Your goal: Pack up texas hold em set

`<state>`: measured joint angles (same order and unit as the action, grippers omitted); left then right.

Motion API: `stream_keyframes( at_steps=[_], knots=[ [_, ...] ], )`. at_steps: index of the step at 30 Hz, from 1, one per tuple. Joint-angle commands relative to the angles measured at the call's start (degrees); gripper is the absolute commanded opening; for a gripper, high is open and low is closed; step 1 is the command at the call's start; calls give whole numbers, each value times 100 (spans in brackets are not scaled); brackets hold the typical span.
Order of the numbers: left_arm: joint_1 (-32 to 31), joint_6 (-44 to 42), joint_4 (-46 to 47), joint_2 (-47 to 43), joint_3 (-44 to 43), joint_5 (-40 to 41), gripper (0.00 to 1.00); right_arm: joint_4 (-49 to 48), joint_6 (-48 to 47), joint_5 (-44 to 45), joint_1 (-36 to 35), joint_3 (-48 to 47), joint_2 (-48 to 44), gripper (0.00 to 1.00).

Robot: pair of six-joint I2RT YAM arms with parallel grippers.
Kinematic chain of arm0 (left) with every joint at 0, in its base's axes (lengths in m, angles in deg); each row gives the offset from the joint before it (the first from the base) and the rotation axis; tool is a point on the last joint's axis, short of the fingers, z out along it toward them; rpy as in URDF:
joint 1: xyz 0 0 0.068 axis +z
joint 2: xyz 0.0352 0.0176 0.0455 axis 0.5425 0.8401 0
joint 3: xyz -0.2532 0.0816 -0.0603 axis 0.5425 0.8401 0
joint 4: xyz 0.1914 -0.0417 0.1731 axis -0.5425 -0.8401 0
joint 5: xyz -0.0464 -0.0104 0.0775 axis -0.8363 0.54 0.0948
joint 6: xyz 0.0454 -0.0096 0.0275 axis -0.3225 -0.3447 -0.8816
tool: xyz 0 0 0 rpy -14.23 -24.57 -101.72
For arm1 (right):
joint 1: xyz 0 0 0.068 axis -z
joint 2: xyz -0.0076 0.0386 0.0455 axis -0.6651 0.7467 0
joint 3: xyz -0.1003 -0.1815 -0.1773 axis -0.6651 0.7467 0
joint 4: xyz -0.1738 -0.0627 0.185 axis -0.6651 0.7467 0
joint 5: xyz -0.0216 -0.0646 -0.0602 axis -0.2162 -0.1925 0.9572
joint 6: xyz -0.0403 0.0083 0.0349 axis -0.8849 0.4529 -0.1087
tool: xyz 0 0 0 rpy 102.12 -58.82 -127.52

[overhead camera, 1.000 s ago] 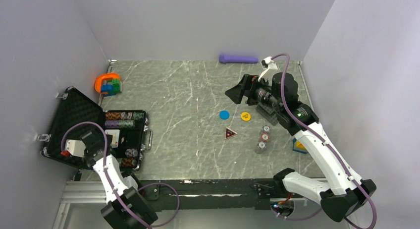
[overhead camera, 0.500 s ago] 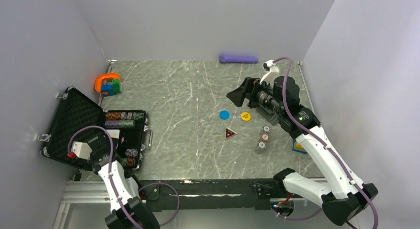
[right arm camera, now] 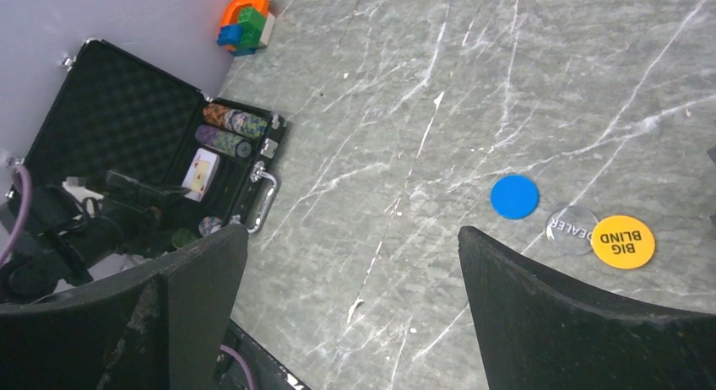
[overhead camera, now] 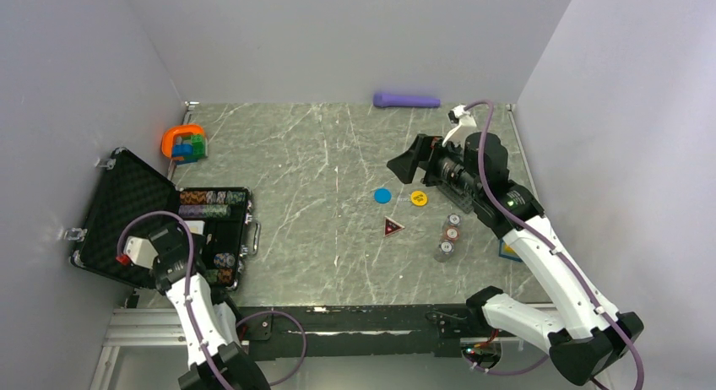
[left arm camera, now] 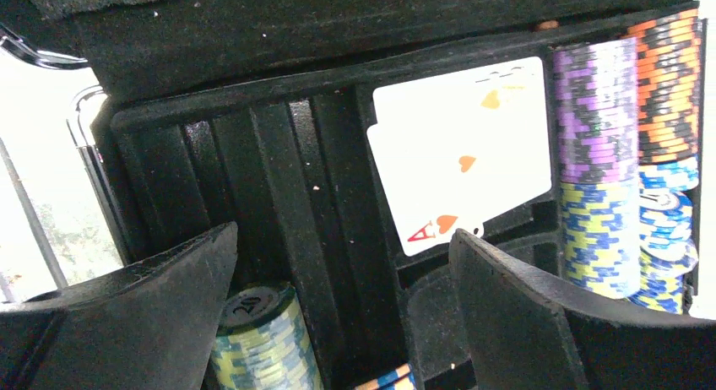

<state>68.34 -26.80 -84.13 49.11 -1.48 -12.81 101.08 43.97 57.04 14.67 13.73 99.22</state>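
Note:
The black foam-lined case point(overhead camera: 127, 196) lies open at the left. Its tray holds rows of striped chips point(overhead camera: 204, 203) and cards point(overhead camera: 192, 235). My left gripper point(overhead camera: 179, 245) hovers open over the tray. In the left wrist view its jaws point(left arm camera: 342, 263) stand wide apart above empty slots, with an ace card point(left arm camera: 464, 154), purple chips point(left arm camera: 591, 111) and a green stack point(left arm camera: 262, 339) below. A blue disc point(overhead camera: 382, 196), yellow disc point(overhead camera: 419, 198), dark red triangle point(overhead camera: 392, 227) and small chip stacks point(overhead camera: 448, 235) lie mid-table. My right gripper point(overhead camera: 405, 164) hangs open above the discs, holding nothing point(right arm camera: 350, 255).
A purple cylinder point(overhead camera: 407, 100) lies at the back edge. The orange ring toy point(overhead camera: 184, 143) sits at the back left by the wall. A clear dealer disc point(right arm camera: 572, 230) rests between the blue disc point(right arm camera: 514, 196) and yellow disc point(right arm camera: 622, 241). A blue-yellow item point(overhead camera: 509, 249) lies under the right arm.
The right gripper has opened a little wider and shifted slightly right. The left wrist has moved a little to the right over the case tray.

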Motion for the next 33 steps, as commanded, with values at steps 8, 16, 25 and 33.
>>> stream_keyframes(
  at_steps=[8,16,25,33],
  knots=[
    [-108,-749,-639,-433,-1228,235,99,159,-387,691,21,-95,-114,100],
    [-473,-2644,-555,-97,-2096,-519,99,260,-770,1078,22,76,-276,100],
    [-2769,-3472,-871,1196,-3428,-726,99,815,-813,1826,22,362,-287,99],
    [-4690,-3966,-369,2344,-4703,-1621,99,1988,-45,2756,26,504,-122,96]
  ],
)
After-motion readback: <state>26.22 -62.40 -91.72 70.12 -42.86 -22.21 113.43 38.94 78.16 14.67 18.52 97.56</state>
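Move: The standing chip stacks lie about 16 cm to the right of my right hand, 7 cm back and some 28 cm below. The big blind button is 8 cm right and 4 ahead of that hand, the red triangle 4 back and 1 right. From my left hand, low over the case, those stacks are roughly 67 cm right and 4 ahead; the green chip roll is 7 cm back and 1 left, the cards 6 ahead and 4 left. Fingers still wide open and empty, my left hand first climbs straight out of the case, then swings right and forward over its handle side towards the middle of the table, ending some 18 cm higher and turned about 70 degrees clockwise. Meanwhile my open right hand eases right, then also sinks, roughly 8 cm each way, towards the chip stacks, rolling and turning clockwise. ##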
